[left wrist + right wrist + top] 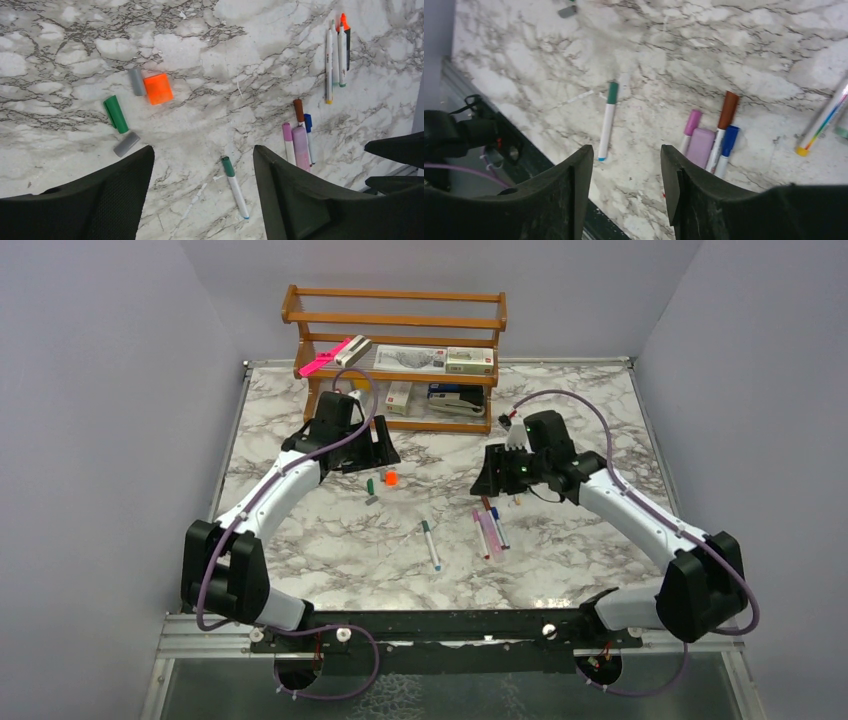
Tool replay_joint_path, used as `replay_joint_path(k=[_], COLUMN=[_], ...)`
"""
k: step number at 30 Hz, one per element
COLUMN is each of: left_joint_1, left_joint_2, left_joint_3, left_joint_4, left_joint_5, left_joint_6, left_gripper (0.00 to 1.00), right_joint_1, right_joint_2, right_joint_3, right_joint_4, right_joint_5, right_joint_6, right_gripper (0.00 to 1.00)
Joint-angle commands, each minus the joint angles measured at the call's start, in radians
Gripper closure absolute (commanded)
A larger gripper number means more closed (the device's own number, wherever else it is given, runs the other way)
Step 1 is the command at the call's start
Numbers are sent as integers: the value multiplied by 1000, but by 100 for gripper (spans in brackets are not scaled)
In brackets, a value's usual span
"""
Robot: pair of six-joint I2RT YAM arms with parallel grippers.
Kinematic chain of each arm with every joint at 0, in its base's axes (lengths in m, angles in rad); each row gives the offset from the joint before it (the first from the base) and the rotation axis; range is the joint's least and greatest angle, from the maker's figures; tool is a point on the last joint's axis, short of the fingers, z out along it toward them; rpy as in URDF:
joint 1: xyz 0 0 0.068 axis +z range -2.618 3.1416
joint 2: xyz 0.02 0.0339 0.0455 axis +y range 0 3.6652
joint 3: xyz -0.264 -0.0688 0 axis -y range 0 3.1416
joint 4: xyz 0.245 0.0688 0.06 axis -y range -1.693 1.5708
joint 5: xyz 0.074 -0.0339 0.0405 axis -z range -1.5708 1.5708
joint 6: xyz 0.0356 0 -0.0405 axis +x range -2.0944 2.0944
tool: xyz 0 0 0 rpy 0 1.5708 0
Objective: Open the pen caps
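Observation:
A white marker with a green cap lies alone mid-table; it also shows in the left wrist view and the right wrist view. To its right lies a cluster of capped pens: pink cap, lilac highlighter, dark red cap, blue cap. Loose caps lie apart: green, orange and two grey. My left gripper hovers open and empty above the table. My right gripper is open and empty above the cluster.
Uncapped white pens and a black orange-tipped highlighter lie beyond the cluster. A wooden shelf with boxes and a long pink item stands at the back. The table's front edge and black rail show beside my right fingers.

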Motion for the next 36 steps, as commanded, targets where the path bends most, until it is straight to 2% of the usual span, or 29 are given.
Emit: replay_joint_path(k=[1, 2, 3, 5, 7, 9, 20, 27, 31, 36], left_joint_1=[-6, -8, -10, -15, -25, -32, -65, -66, -66, -66], left_joint_2=[-55, -66, -75, -104, -133, -160, -388, -552, -590, -628], left_joint_3=[2, -1, -5, -15, -27, -40, -152, -212, -248, -252], left_joint_4=[-20, -25, -31, -43, -51, -60, -132, -171, -171, -171], left_joint_5=[53, 56, 57, 60, 65, 73, 105, 131, 158, 185], left_joint_6=[-20, -23, -27, -36, -44, -51, -80, -96, -83, -48], left_gripper=[19, 11, 3, 1, 1, 1, 1, 1, 1, 1], right_joint_1=[6, 5, 6, 6, 7, 7, 7, 7, 7, 6], right_joint_2=[-72, -88, -103, -135, -167, -201, -393, -390, -379, -383], right_joint_3=[-38, -49, -55, -53, -42, -40, -166, -185, -215, -239], right_joint_4=[83, 87, 86, 63, 40, 29, 61, 66, 127, 171], right_joint_5=[-181, -196, -206, -216, -230, -250, -357, -396, -464, -445], right_joint_6=[48, 55, 57, 54, 50, 57, 139, 165, 219, 301], right_gripper=[46, 45, 38, 30, 28, 18, 16, 16, 16, 15])
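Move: The green-capped pen lies some 13 cm back and 9 cm right of the left hand, 12 cm below; from the right hand it is about 5 cm back, 11 cm left and 11 cm down. Nearest the left hand are the loose green cap, 2 cm ahead and 3 cm left, and the orange cap, 4 cm ahead and 2 cm right. The pink highlighter is 2 cm back and 2 cm left of the right hand; the uncapped pens are 10 cm ahead, 8 cm right. The loose caps and the laid-out uncapped pens are left behind as both empty hands draw back and up: the left about 13 cm back, to roughly level with the green-capped pen, the right some 10 cm back and 7 cm up. Both grippers spread wider; the right wrist tilts its fingers up towards the left by about 25 degrees, the left turns slightly. Neither hand reaches down to a pen. ##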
